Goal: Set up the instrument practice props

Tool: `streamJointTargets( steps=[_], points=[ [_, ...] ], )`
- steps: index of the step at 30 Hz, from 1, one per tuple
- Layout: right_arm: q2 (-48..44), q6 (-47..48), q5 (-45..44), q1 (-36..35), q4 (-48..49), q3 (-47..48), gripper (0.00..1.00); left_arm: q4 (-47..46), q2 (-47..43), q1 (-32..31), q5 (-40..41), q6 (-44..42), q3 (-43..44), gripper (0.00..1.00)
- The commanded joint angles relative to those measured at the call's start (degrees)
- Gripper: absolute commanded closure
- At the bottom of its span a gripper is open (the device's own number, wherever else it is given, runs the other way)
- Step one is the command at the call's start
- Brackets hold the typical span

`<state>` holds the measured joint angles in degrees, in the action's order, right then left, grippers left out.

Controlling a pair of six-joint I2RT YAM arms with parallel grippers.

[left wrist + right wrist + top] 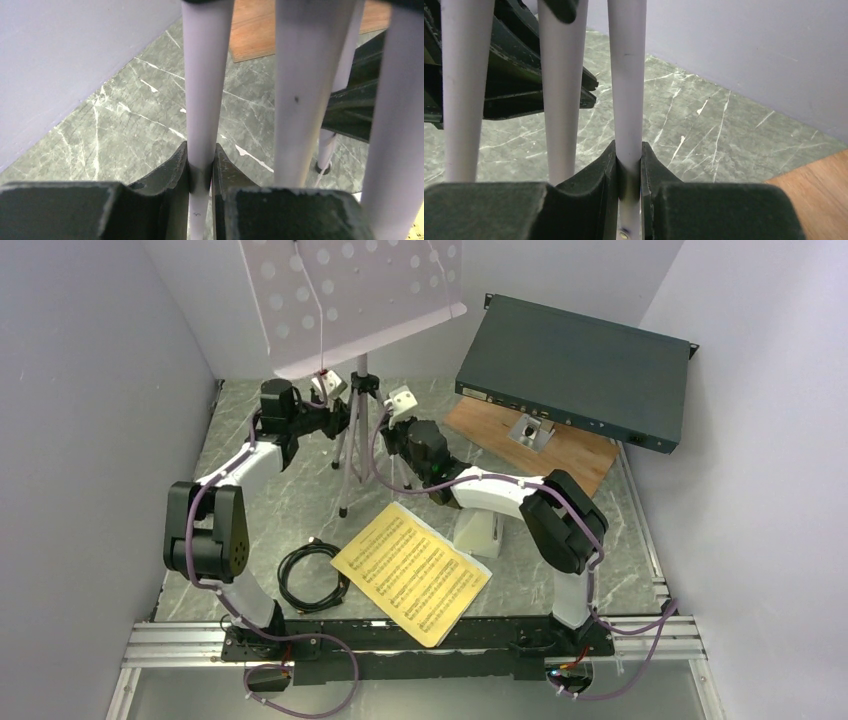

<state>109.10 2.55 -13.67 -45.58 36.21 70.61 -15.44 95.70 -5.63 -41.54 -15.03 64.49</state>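
Note:
The pale grey perforated music stand (pixel 350 290) stands upright at the back of the table on its silver tripod (pixel 347 470). My left gripper (pixel 338 420) is shut on one tripod leg (pixel 205 75), which sits squeezed between the dark fingers (pixel 170 175). From the other side, my right gripper (pixel 386 432) is shut on another leg (pixel 626 75). The yellow sheet-music pages (pixel 410 570) lie flat near the front. A small white metronome (pixel 478 532) stands beside them, partly hidden under my right arm.
A coiled black cable (pixel 312 575) lies left of the pages. A large dark-green flat box (pixel 575 370) leans tilted over a wooden board (pixel 585 458) at the back right. Pale walls close in the left, right and back sides.

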Motion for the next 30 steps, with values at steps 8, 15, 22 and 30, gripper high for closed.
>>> streamJointTargets(
  steps=[8, 15, 22, 30],
  points=[
    [1.41, 7.22, -14.14, 0.60, -1.67, -6.68, 1.00, -25.22, -0.21, 11.82, 7.53, 3.75, -12.36, 1.00],
    [-0.95, 14.55, -14.18, -0.99, 4.09, -14.19, 1.00, -30.08, 0.46, 14.45, 6.49, 4.38, -15.34, 1.00],
    [2.76, 22.20, -16.31, -5.01, 10.84, -15.28, 1.00, -45.11, 2.61, 14.59, 9.19, 9.22, -22.99, 1.00],
    [4.22, 27.76, -17.10, -6.54, 16.15, -14.48, 1.00, -51.11, 3.30, 13.19, 11.51, 13.59, -24.23, 1.00]
  ],
)
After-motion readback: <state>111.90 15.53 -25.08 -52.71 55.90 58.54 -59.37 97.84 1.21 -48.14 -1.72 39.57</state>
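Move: Both hands already grip legs of the music stand's tripod. From the left hand, the stand's near foot lies about 13 cm back and 3 cm left, some 20 cm below; from the right hand, it is roughly 10 cm back and 12 cm left. At table height too, the sheet music's middle is about 26 cm back and 13 cm right of the left hand, and the coiled cable 26 cm back and 9 cm left of it. Keep both grippers pinched on their tripod legs and bring them down and back together, about 4 cm each way, carrying the stand towards the sheet music and coiled cable. Draw the left gripper some 3 cm left as well, away from the right one, to spread the legs, letting its fingertips tilt up about 10 degrees. ##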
